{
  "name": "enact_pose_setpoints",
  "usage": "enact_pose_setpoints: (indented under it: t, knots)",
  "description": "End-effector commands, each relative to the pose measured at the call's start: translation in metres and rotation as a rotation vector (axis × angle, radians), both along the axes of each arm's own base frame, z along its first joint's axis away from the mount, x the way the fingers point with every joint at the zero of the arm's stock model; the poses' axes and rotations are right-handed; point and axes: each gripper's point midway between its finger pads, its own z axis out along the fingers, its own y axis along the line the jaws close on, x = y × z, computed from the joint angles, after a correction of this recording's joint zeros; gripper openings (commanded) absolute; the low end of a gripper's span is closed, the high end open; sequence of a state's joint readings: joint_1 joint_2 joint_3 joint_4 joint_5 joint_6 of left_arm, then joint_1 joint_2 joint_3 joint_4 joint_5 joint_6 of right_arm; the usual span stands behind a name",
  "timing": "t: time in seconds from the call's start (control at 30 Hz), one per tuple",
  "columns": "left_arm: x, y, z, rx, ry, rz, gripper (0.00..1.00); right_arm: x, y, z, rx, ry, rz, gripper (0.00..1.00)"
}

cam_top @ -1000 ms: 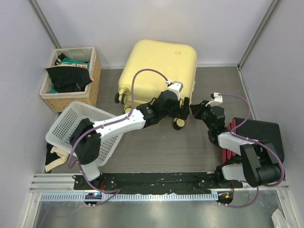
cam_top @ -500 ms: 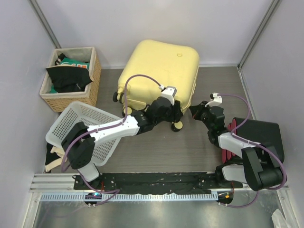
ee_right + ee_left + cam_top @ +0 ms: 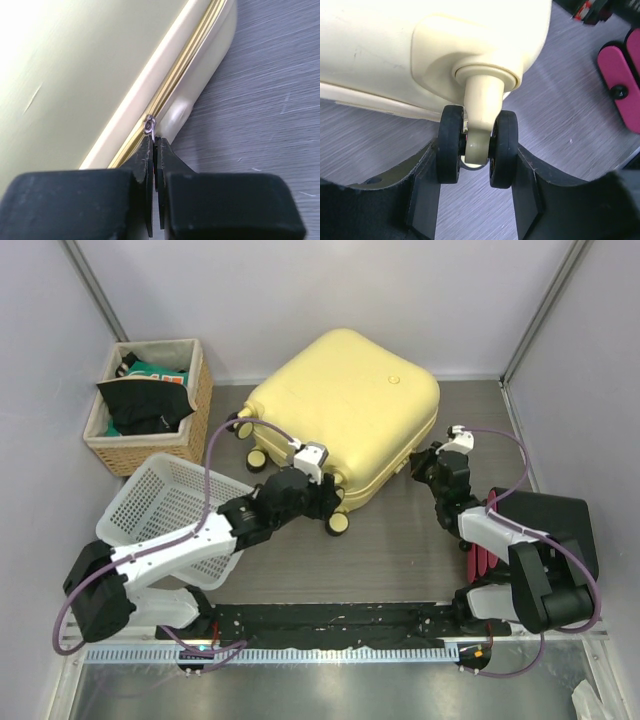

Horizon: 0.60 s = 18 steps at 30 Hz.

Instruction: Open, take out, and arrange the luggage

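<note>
The pale-yellow luggage [image 3: 350, 405] lies flat and closed in the middle of the floor, turned at an angle. My left gripper [image 3: 330, 508] is at its near corner. In the left wrist view the left gripper [image 3: 476, 169] is shut on a black twin caster wheel [image 3: 477, 145], one finger against each side of it. My right gripper [image 3: 426, 462] is at the luggage's right edge. In the right wrist view the right gripper [image 3: 155, 145] is shut on the small metal zipper pull [image 3: 149, 124] along the gold zipper line.
A wicker basket [image 3: 190, 400] with dark clothes stands at the back left. A white plastic basket [image 3: 165, 505] lies tilted near the left arm. A black hard case [image 3: 545, 520] with red edge sits at the right, beside pink pieces [image 3: 620, 82].
My left gripper has closed on the caster wheel and drawn back toward the near left. The luggage has swung round. The right gripper kept its hold on the zipper pull.
</note>
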<state>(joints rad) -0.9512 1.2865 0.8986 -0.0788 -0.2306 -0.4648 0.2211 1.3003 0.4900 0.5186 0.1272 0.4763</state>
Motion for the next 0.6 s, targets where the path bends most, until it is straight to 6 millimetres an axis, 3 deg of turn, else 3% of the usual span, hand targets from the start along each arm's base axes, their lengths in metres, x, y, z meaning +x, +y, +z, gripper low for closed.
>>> enact_pose_setpoints:
  t: [0.0, 0.2, 0.47, 0.57]
  knots:
    - [0.031, 0.091, 0.006, 0.07, -0.028, 0.249, 0.0, 0.005, -0.07, -0.011, -0.133, 0.058, -0.295, 0.01]
    - [0.062, 0.141, 0.027, 0.038, -0.059, 0.343, 0.0, 0.007, -0.084, -0.007, -0.152, 0.06, -0.35, 0.01]
    - [0.107, 0.173, 0.042, 0.009, -0.061, 0.41, 0.0, -0.005, -0.121, -0.007, -0.145, 0.071, -0.437, 0.01]
    - [0.123, 0.19, 0.044, -0.007, -0.054, 0.445, 0.0, -0.012, -0.125, -0.006, -0.132, 0.062, -0.448, 0.01]
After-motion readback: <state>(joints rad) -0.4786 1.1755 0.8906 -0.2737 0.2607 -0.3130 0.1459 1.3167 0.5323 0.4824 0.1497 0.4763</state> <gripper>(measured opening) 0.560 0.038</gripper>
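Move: The left fingers already grip the luggage's near upper wheel; its other upper wheel is some 23 cm to the left and 19 cm ahead, and the white basket's middle about 40 cm left, level fore and aft. The right fingers hold the zipper pull, with the carry handle about 6 cm left and 2 cm back. The luggage's far right corner is roughly 14 cm ahead and 5 cm right of the right hand. Left hand drags the held wheel 10 cm left, curving forward; right draws the zipper pull 3 cm right. ##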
